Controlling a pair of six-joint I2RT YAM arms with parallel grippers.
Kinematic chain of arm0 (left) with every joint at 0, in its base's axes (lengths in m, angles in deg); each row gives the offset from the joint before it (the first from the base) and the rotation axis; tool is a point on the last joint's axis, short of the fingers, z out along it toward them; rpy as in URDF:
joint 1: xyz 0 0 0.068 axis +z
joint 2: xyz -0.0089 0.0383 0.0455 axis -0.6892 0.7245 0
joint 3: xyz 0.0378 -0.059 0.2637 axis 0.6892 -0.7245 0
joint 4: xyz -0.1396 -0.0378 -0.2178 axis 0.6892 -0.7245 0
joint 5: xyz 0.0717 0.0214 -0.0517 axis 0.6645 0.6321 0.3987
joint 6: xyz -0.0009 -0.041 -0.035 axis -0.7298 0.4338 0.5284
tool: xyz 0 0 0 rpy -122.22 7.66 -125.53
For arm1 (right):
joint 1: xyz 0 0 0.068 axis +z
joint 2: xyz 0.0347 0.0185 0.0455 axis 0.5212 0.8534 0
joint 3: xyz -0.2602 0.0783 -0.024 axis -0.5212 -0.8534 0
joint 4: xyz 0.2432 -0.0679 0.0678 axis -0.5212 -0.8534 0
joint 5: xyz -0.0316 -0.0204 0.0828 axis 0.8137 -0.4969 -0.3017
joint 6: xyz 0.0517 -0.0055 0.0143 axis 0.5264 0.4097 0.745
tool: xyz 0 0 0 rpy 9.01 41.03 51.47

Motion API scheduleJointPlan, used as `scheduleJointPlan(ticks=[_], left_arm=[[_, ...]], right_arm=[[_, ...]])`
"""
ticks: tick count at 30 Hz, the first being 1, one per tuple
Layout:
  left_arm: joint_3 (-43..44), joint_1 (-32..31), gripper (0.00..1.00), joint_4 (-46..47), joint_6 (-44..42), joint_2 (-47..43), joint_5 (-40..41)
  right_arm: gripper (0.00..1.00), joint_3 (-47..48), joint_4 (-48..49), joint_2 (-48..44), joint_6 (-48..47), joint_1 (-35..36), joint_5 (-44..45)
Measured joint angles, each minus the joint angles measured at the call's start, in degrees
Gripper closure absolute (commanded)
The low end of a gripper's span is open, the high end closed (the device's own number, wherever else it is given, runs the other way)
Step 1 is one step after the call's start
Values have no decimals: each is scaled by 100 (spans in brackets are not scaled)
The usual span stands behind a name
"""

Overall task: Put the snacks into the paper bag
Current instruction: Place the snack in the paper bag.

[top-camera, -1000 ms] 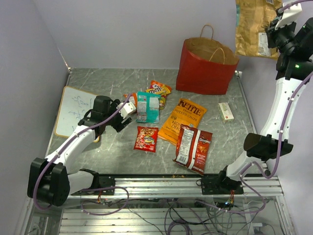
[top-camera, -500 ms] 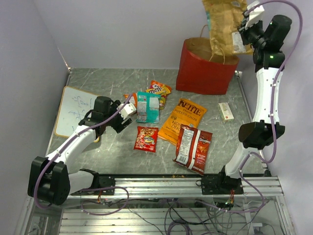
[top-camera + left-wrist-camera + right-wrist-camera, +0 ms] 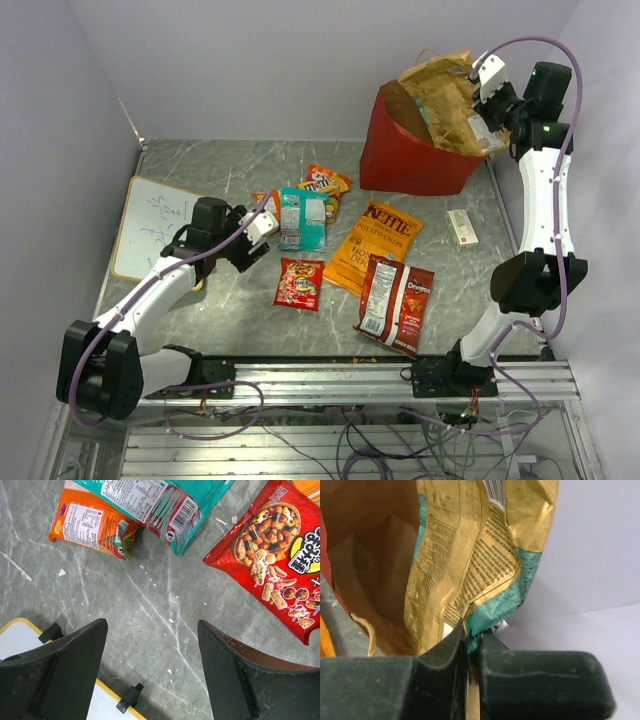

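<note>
The red paper bag (image 3: 410,150) stands open at the back right, its brown inside (image 3: 370,555) showing in the right wrist view. My right gripper (image 3: 487,125) (image 3: 474,640) is shut on the teal-edged corner of the tan bag (image 3: 445,95) (image 3: 470,555), which tilts into the bag's mouth. On the table lie the Kettle bag (image 3: 375,245), Doritos bag (image 3: 395,305), teal pack (image 3: 302,218) (image 3: 160,500), small red pack (image 3: 299,283) (image 3: 280,555) and small orange pack (image 3: 90,522). My left gripper (image 3: 262,232) (image 3: 152,625) hangs open over bare table beside the teal pack.
A white board with a yellow edge (image 3: 150,225) (image 3: 15,635) lies at the left, under the left arm. A small white box (image 3: 461,227) lies right of the Kettle bag. More candy packs (image 3: 325,183) sit behind the teal pack. Walls close the back and sides.
My right arm has swung the tan bag down and leftward from high above into the paper bag's mouth. The left arm has not moved.
</note>
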Motion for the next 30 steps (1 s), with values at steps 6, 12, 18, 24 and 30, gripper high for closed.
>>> scheduleJointPlan(ticks=[6,12,18,24,30], left_arm=[[0,0,16,-2,-20,-4,-13],[-2,0,16,-2,-37,-4,-22],[-2,0,16,-2,-39,-4,-42],[-2,0,16,-2,-50,-4,-87],[-107,0,16,-4,-127,-39,-168]], right_arm=[[100,-350,-389,-326,-356,24,-35],[100,-529,-682,-442,-793,103,17],[100,-673,-811,-439,-1137,326,105],[100,-667,-866,-271,-1368,610,260],[100,-577,-839,208,-1596,828,546]])
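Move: The right hand holds the brown packet above the paper bag's right rim. The middle of the bag's opening lies about 9 cm to its left, some 6 cm farther out and 9 cm below. The small white box lies on the table, about 4 cm back, 3 cm right and 36 cm below. The orange Kettle bag lies roughly 9 cm back and 18 cm left, also at table level. From the left hand, the opening is about 27 cm ahead, 38 cm right and 17 cm higher. Downward and to the left, the right hand lowers the still-pinched brown packet into the mouth of the paper bag, sinking about 9 cm in all. It first draws back some 3 cm, then swings about 5 cm left and comes forward again, the wrist tipping further down, rolling its left side down and turning counter-clockwise, some 20 degrees altogether. The fingers stay shut. ##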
